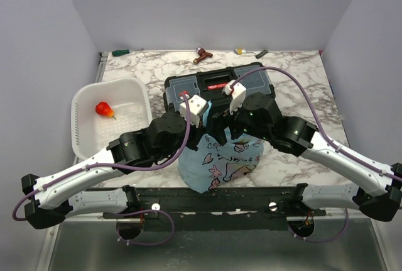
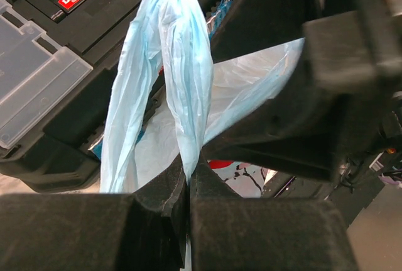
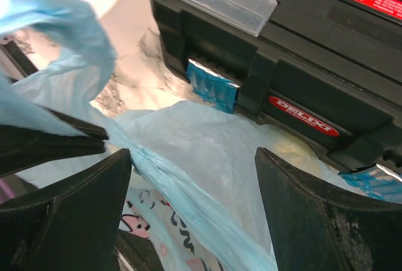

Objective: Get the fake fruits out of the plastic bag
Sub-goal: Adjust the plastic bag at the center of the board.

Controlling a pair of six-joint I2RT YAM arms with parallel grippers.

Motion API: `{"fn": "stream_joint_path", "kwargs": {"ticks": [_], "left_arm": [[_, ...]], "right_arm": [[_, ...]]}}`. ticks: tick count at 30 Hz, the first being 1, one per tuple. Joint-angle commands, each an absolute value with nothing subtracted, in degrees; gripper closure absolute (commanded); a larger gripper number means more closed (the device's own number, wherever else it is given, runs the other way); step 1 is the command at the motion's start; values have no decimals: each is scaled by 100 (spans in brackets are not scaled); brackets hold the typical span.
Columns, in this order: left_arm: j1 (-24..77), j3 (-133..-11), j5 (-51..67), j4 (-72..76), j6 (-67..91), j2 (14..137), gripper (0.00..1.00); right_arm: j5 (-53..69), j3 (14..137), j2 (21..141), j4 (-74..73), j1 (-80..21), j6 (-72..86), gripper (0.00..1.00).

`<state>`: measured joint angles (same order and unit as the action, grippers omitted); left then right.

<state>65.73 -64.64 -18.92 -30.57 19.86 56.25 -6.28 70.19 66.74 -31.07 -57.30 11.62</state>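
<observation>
The light-blue plastic bag (image 1: 220, 164) with its pink-and-white print stands at the table's near edge, in front of the black toolbox (image 1: 220, 85). My left gripper (image 2: 187, 180) is shut on a twisted strip of the plastic bag (image 2: 182, 63), which rises from the jaws and flops over in a loose fold. My right gripper (image 3: 195, 158) is open right over the plastic bag (image 3: 207, 176), a rolled edge of the film lying against its left finger (image 3: 81, 208). The fake fruits are hidden inside the bag. Whether the small red patch (image 2: 220, 164) by the left jaws is fruit or print, I cannot tell.
A white slotted basket (image 1: 85, 136) at the left holds a small red pear-shaped fruit (image 1: 104, 109). The toolbox (image 3: 282, 51) is close behind the bag. Small tools (image 1: 202, 54) and a green-handled screwdriver (image 1: 119, 51) lie along the back edge. Both arms crowd together over the bag.
</observation>
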Motion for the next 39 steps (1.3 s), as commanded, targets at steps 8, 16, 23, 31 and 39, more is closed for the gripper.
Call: {"fn": "stream_joint_path", "kwargs": {"ticks": [8, 16, 23, 31, 39], "left_arm": [[6551, -6543, -2100, -3239, 1978, 5669, 100], [6554, -6618, -2071, -3223, 1969, 5712, 100], [6400, -6733, -1419, -2958, 2120, 5684, 100], [5112, -7316, 526, -2496, 2669, 6193, 100], [4649, -8067, 847, -2713, 2470, 6291, 100]], "right_arm": [[-1477, 6424, 6371, -2708, -5740, 1332, 45], [-2210, 6331, 6374, -2655, -5743, 1772, 86], [-5354, 6453, 5783, -3188, -5739, 3390, 99], [-6576, 7428, 6284, -3907, -5307, 3171, 99], [-5533, 8551, 6317, -4316, -3946, 3049, 99]]}}
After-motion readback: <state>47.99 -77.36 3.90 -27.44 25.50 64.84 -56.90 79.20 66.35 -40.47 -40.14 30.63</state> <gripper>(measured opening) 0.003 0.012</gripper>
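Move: The bag's free handle edge already runs between the right hand's open fingers, roughly 3 cm below, 2 cm to the right and 1 cm ahead of that hand. The bag body hangs some 16 cm below and 6 cm back of it, about 2 cm right; the black toolbox lies about 15 cm ahead, 1 cm right and 19 cm lower. From the left hand, still gripping the other handle, the free handle is about 5 cm right, 3 cm ahead and 5 cm below. The right hand dips about 2.5 cm onto the bag's free handle, easing slightly right, pinches it shut between the fingers, then carries it away from the left hand, some 19 cm to the right with about 9 cm each of forward and up, while the wrist swings clockwise by nearly 70 degrees overall. The left hand keeps its hold on the other handle, almost still at first, then rises and goes forward towards the toolbox, about 5 cm each way, tipping its left side down a little. ##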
